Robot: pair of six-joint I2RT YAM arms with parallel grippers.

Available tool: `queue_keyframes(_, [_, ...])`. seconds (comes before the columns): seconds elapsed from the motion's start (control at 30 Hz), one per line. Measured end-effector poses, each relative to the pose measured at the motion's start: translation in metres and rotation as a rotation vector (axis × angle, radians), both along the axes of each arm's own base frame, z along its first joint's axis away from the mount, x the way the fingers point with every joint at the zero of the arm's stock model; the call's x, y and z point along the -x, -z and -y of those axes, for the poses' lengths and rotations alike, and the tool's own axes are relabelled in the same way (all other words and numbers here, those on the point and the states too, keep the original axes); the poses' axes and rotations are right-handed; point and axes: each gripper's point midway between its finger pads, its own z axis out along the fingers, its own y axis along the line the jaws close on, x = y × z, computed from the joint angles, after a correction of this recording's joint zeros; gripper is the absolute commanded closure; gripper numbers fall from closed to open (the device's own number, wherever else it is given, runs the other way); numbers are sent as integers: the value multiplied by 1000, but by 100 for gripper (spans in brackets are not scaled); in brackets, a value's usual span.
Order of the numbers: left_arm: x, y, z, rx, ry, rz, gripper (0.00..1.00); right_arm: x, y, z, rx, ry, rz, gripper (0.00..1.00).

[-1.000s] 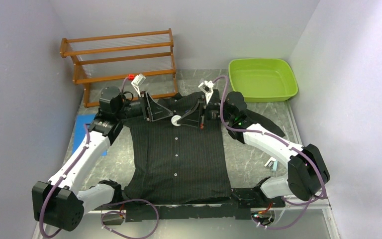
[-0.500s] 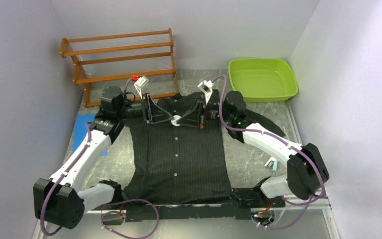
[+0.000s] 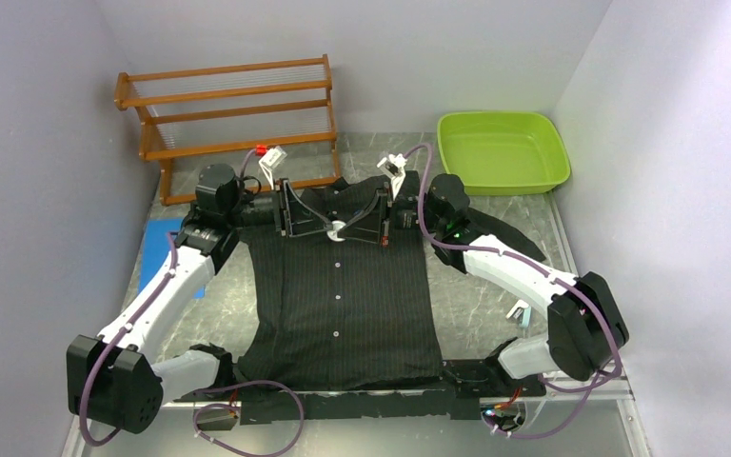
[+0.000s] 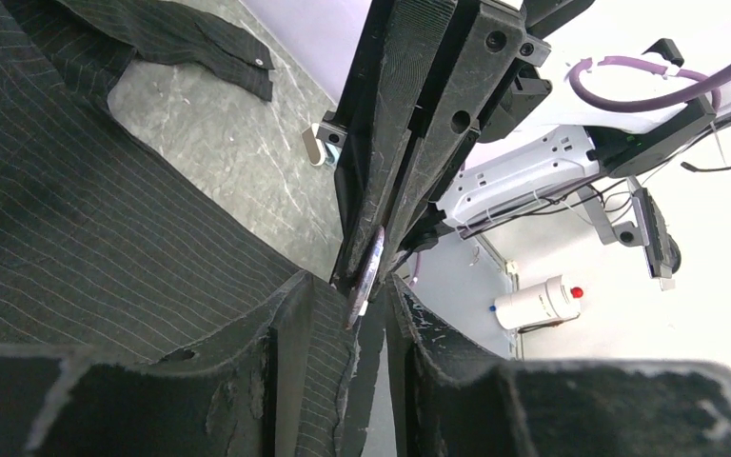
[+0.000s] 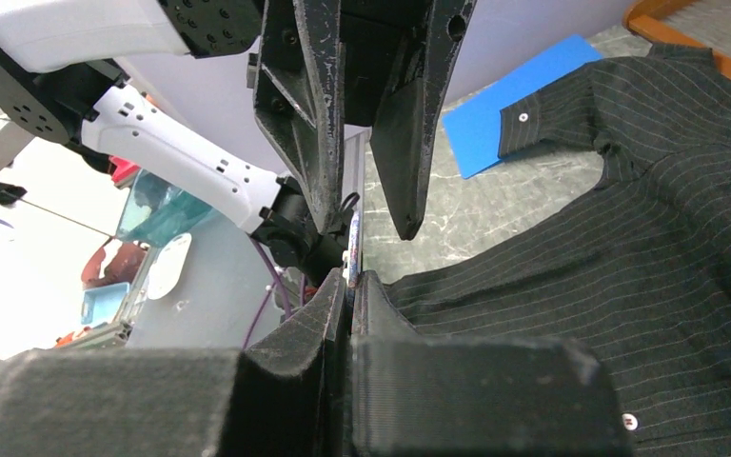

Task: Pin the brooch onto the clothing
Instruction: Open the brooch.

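Note:
The clothing, a black pinstriped shirt with white buttons, lies flat on the table, collar to the back. Both grippers meet tip to tip over its upper chest. The brooch is a small pale disc held on edge between them. My right gripper is shut on the brooch, whose thin rim sticks out past the pads. My left gripper faces it with its jaws apart. The brooch sits at the mouth of that gap, close to the right-hand finger. The pinstriped cloth lies well below that finger.
A wooden rack stands at the back left and a green tub at the back right. A blue sheet lies by the shirt's left sleeve. A small white clip rests on the table beside the right arm.
My left gripper has barely moved, and its jaws have narrowed. The right gripper has kept still with the brooch in it.

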Motion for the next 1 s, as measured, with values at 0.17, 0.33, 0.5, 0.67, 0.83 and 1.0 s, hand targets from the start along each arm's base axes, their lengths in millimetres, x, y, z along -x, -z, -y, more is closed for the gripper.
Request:
queue_keyframes(0.17, [1, 4, 0, -3, 5, -10, 62, -1, 4, -1, 6, 0, -14, 100])
queue_keyframes(0.33, [2, 7, 2, -7, 13, -15, 78, -2, 5, -1, 8, 0, -18, 100])
queue_keyframes(0.5, [3, 9, 3, -9, 18, -13, 97, -2, 7, -2, 13, 0, -27, 95])
queue_keyframes(0.67, [2, 14, 3, -31, 12, 10, 97, -4, 10, -1, 22, 10, -31, 41])
queue_keyframes(0.83, [-1, 30, -2, -97, -18, 16, 97, -6, -6, 5, -3, 71, 32, 29])
queue_keyframes(1.0, [-1, 29, -9, -165, -29, 143, 98, -4, -26, 13, -28, 124, 99, 19])
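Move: The brooch sits at my left fingertips, about 2 cm to the right of my left hand, 1 cm back and level with it. The shirt is some 28 cm below that hand: the nearest visible button about 2 cm right and 1 cm back, the little red piece roughly 10 cm right and 4 cm forward. My right hand already pinches the brooch, its middle about 2 cm left of that hand, level with it. I ease both hands down about 1 cm and shut my half-open left fingers on the brooch's edge. Then my right fingers open wide and let go; that hand lifts some 3.5 cm and backs off about 1.5 cm to the right. My left hand keeps its pinch, sinks about 2 cm more, tips its fingers some 10 degrees down and rolls slightly. ##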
